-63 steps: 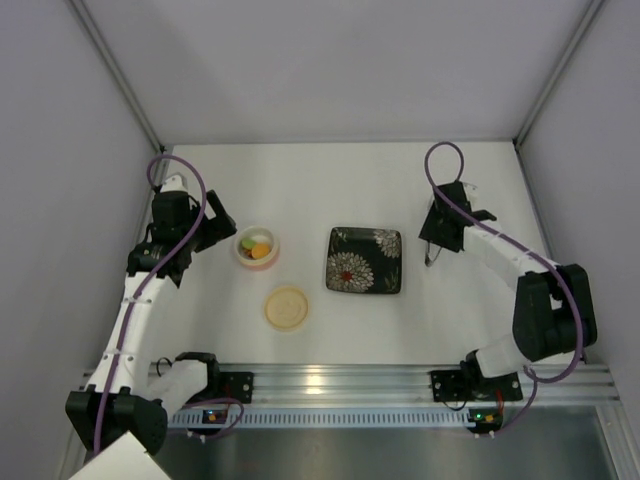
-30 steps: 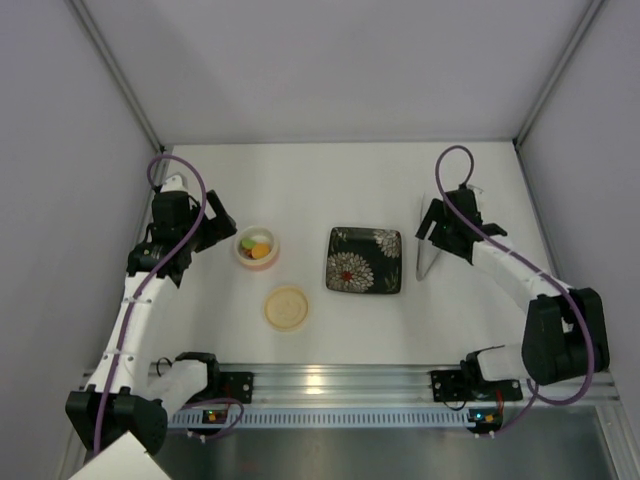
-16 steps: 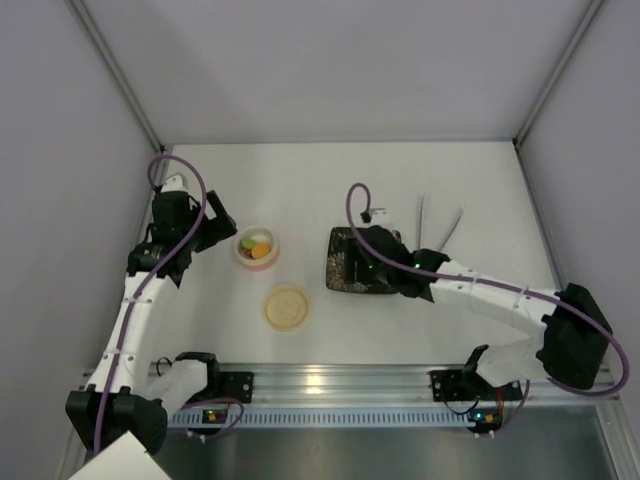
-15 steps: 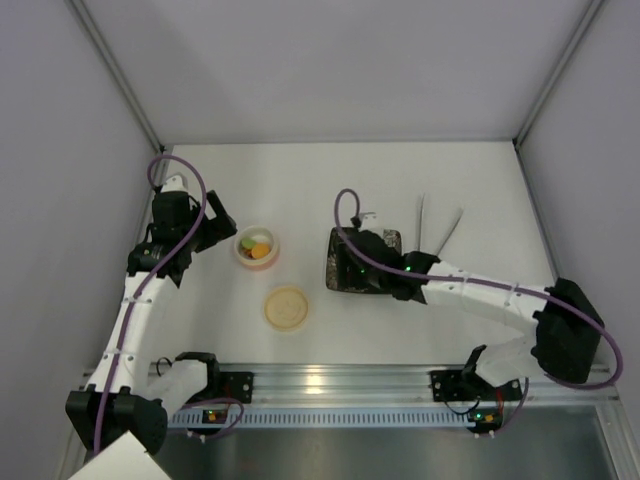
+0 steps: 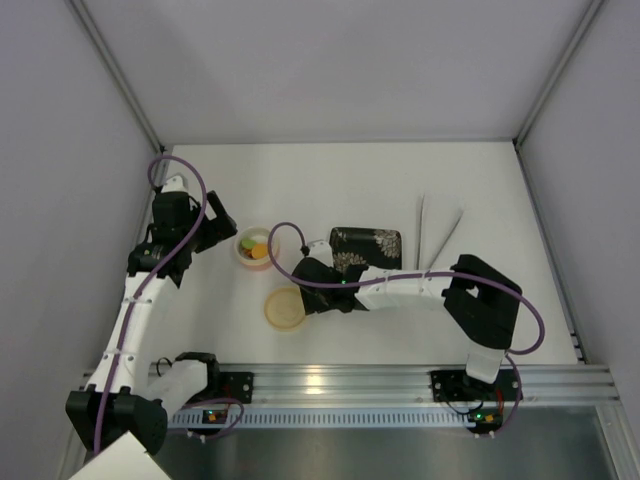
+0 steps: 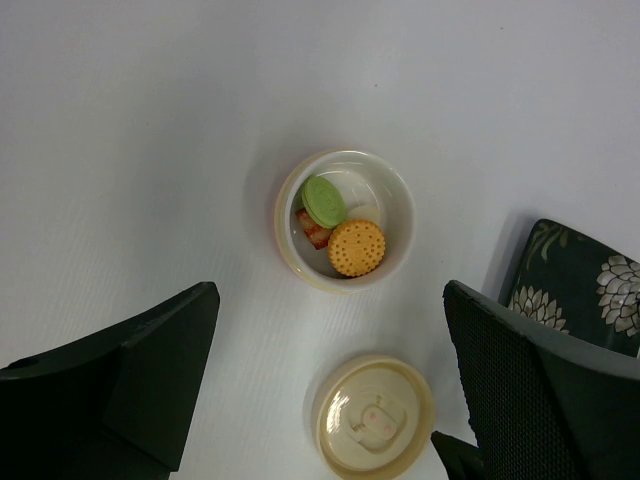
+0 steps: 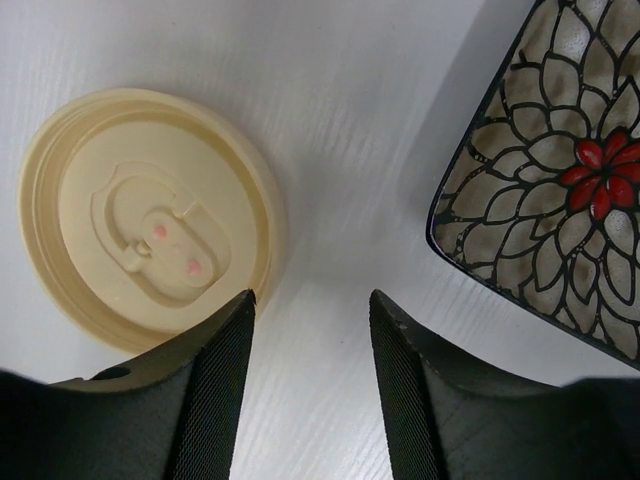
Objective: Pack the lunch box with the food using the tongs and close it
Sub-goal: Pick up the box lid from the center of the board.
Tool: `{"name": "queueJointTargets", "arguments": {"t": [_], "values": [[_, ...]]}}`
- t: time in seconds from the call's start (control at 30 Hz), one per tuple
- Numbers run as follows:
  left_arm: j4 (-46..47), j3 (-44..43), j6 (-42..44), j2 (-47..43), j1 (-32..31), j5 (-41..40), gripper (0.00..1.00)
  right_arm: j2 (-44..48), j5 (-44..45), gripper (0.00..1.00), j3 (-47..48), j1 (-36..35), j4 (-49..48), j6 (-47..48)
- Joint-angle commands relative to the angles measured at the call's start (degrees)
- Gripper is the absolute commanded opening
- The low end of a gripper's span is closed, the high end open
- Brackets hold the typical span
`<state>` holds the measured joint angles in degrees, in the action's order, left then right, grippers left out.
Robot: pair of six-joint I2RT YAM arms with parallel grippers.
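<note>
The lunch box (image 5: 257, 246) (image 6: 345, 220) stands uncovered on the table. The food lies inside it: a green round (image 6: 323, 200), an orange round (image 6: 356, 247) and a third piece partly under them. The cream lid (image 5: 285, 308) (image 7: 150, 215) lies flat in front of the box. The tongs (image 5: 432, 235) lie on the table right of the plate, and nothing holds them. My right gripper (image 5: 306, 291) (image 7: 312, 300) hovers low, open and empty; its left finger (image 7: 215, 380) is at the lid's right edge. My left gripper (image 5: 210, 230) (image 6: 330, 300) hangs wide open left of the box.
A black floral plate (image 5: 368, 240) (image 7: 560, 190) (image 6: 575, 290) sits between the lid and the tongs, its near part hidden under my right arm. The right arm stretches across the table's middle. Grey walls close in the left, right and far sides.
The right arm swung left from the tongs, across the plate, to the lid. The tongs stayed on the table at the right. The right jaws narrowed. The left arm did not move.
</note>
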<state>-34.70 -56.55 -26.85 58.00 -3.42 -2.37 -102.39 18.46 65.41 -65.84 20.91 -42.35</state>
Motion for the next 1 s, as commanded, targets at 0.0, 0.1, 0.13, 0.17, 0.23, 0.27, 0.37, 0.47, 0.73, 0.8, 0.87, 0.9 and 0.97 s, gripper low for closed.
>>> {"name": "queueJointTargets", "arguments": {"t": [0.0, 0.1, 0.13, 0.17, 0.23, 0.27, 0.37, 0.47, 0.73, 0.8, 0.87, 0.9, 0.97], "values": [[2.09, 0.30, 0.75, -0.52, 0.26, 0.17, 0.99, -1.32, 0.00, 0.48, 2.80, -1.13, -3.50, -1.16], [2.09, 0.30, 0.66, -0.60, 0.26, 0.00, 0.99, -1.93, -0.35, 0.46, 2.88, -1.22, -3.86, -1.16], [2.09, 0.30, 0.75, -0.60, 0.26, 0.00, 0.99, -2.29, -0.53, 0.45, 2.88, -1.30, -4.03, -1.25], [2.18, 0.30, 0.75, -0.52, 0.26, 0.09, 0.99, -2.38, -0.62, 0.45, 2.97, -1.30, -4.12, -1.33], [2.09, 0.30, 0.75, -0.52, 0.26, 0.09, 0.99, -2.81, -0.70, 0.45, 3.32, -1.39, -4.12, -1.33], [2.18, 0.30, 0.75, -0.52, 0.26, 0.09, 0.99, -2.99, -0.79, 0.45, 3.50, -1.48, -4.12, -1.33], [2.09, 0.30, 0.66, -0.60, 0.26, 0.00, 0.99, -3.87, -0.97, 0.45, 4.29, -1.83, -3.94, -1.33], [2.09, 0.30, 0.75, -0.60, 0.26, 0.00, 0.99, -4.92, -1.14, 0.43, 5.08, -2.09, -3.86, -1.42], [2.09, 0.30, 0.75, -0.60, 0.26, 0.00, 0.99, -6.42, -1.32, 0.22, 6.14, -2.45, -3.42, -1.60], [2.09, 0.30, 0.75, -0.60, 0.26, 0.00, 0.99, -6.25, -1.32, 0.16, 6.14, -2.53, -3.33, -1.60], [2.09, 0.30, 0.75, -0.69, 0.26, 0.00, 0.99, -5.90, -1.32, 0.12, 6.14, -2.53, -3.24, -1.51], [2.00, 0.30, 0.75, -0.69, 0.26, -0.09, 0.99, -5.72, -1.32, 0.10, 5.96, -2.53, -3.24, -1.51], [2.00, 0.30, 0.66, -0.69, 0.26, -0.09, 0.99, -4.67, -1.41, 0.07, 5.79, -2.53, -3.33, -1.42]]}}
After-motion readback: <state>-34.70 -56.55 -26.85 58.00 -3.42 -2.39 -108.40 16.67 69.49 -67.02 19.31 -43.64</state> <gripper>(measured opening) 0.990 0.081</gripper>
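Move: The box lid's middle lies about 6 cm to the right gripper's left, roughly level with it fore and aft and some 3 cm below, its near rim just beside the left finger. From that gripper, the open lunch box is about 14 cm ahead and 12 cm left, and the flowered tray about 12 cm ahead and 11 cm right. From the idle left gripper, the lid lies roughly 10 cm back, 14 cm right and 20 cm below. Lower the half-open right gripper about 1.5 cm beside the box lid, then slide it left about 3 cm so the lid's right-hand rim comes between the fingertips. Close the fingers nearly shut during the second half of that slide and pinch the rim, keeping the wrist's slant as it is. ##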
